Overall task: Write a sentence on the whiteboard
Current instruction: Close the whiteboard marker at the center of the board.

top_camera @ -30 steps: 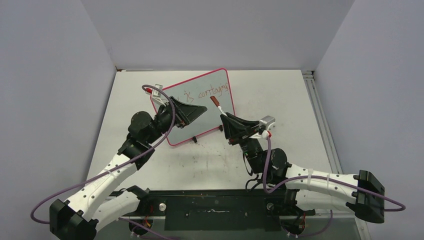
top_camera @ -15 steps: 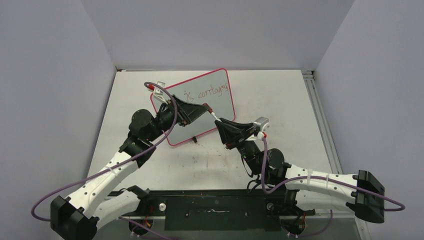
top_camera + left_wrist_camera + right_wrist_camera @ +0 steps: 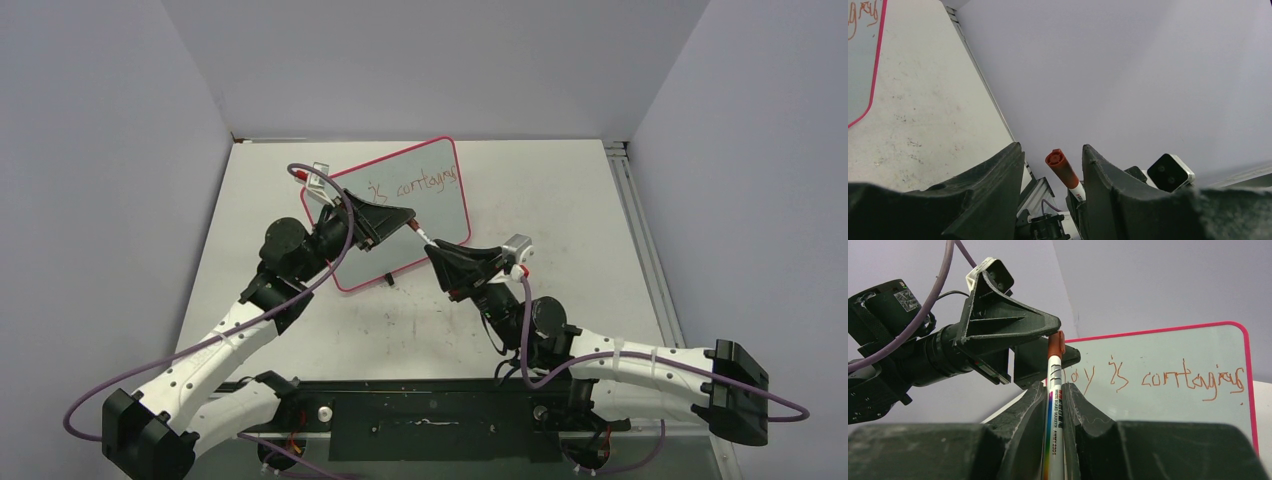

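The whiteboard (image 3: pixel 445 208) lies tilted on the table, its pink-red frame showing, and it also appears in the right wrist view (image 3: pixel 1173 410). The sentence (image 3: pixel 1168 377) in reddish-brown reads "Joy is contagious"; from above the left arm covers the sentence's (image 3: pixel 425 183) first word. My right gripper (image 3: pixel 1053 385) is shut on a white whiteboard marker (image 3: pixel 1054 405), held above the board. The marker's red cap (image 3: pixel 1062 166) sits between the fingers of my left gripper (image 3: pixel 1052 147), which is open, with a gap on each side of the cap. From above, the left gripper (image 3: pixel 408 218) meets the right gripper (image 3: pixel 434 248) tip to tip.
A metal rail (image 3: pixel 632 220) runs along the table's right edge. Grey walls close in the left, back and right. The black base plate (image 3: pixel 430 420) holds both arms at the near edge. The right wrist camera (image 3: pixel 1170 171) shows beyond my left fingers.
The right gripper carried the marker left and down until its cap slid between the left fingers. The left jaws have narrowed around the cap.
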Action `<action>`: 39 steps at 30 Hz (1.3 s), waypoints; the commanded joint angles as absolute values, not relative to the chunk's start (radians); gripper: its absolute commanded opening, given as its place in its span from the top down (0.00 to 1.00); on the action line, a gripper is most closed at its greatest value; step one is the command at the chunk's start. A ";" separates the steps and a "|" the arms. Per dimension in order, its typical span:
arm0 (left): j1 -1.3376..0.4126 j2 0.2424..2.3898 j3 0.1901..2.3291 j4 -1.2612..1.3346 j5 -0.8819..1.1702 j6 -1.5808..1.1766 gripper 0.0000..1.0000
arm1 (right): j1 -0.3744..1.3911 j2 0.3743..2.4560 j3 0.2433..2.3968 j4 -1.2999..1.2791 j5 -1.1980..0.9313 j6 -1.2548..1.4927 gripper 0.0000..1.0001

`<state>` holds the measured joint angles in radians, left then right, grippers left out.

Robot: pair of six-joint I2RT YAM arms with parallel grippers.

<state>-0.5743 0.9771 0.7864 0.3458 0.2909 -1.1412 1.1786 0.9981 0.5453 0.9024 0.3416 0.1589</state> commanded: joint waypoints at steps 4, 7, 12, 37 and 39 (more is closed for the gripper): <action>-0.577 0.959 0.814 0.406 0.266 -1.150 0.60 | 1.179 1.020 0.562 0.918 0.300 0.159 0.95; -0.577 0.960 0.812 0.407 0.266 -1.154 0.69 | 1.181 1.026 0.565 0.915 0.301 0.156 0.95; -0.577 0.963 0.805 0.410 0.265 -1.165 0.88 | 1.183 1.038 0.573 0.915 0.305 0.145 0.95; -0.614 0.939 0.733 0.422 0.315 -1.181 1.00 | 1.176 1.113 0.639 0.993 0.315 0.117 0.95; -0.619 0.933 0.728 0.415 0.316 -1.176 1.00 | 1.174 1.118 0.642 0.997 0.312 0.117 0.95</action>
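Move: The marker's red cap sits between my half-open left fingers, roughly 1 cm to the right of my left hand and 1 cm below it, neither ahead nor back. My right hand already grips the barrel; from it the cap is about 4 cm ahead, 4 cm left and 3 cm up. The whiteboard's middle lies some 27 cm ahead of my left hand and 5 cm left, roughly 32 cm below. I shut my left fingers from about half open until they pinch the cap from both sides, then keep hold. My right hand keeps its grip on the barrel and shifts about 2 cm left and a little over 1 cm down, then also slightly forward, pushing the marker into the cap. My left hand gives about 1.5 cm forward and left with it, turning some 5 degrees counter-clockwise. ##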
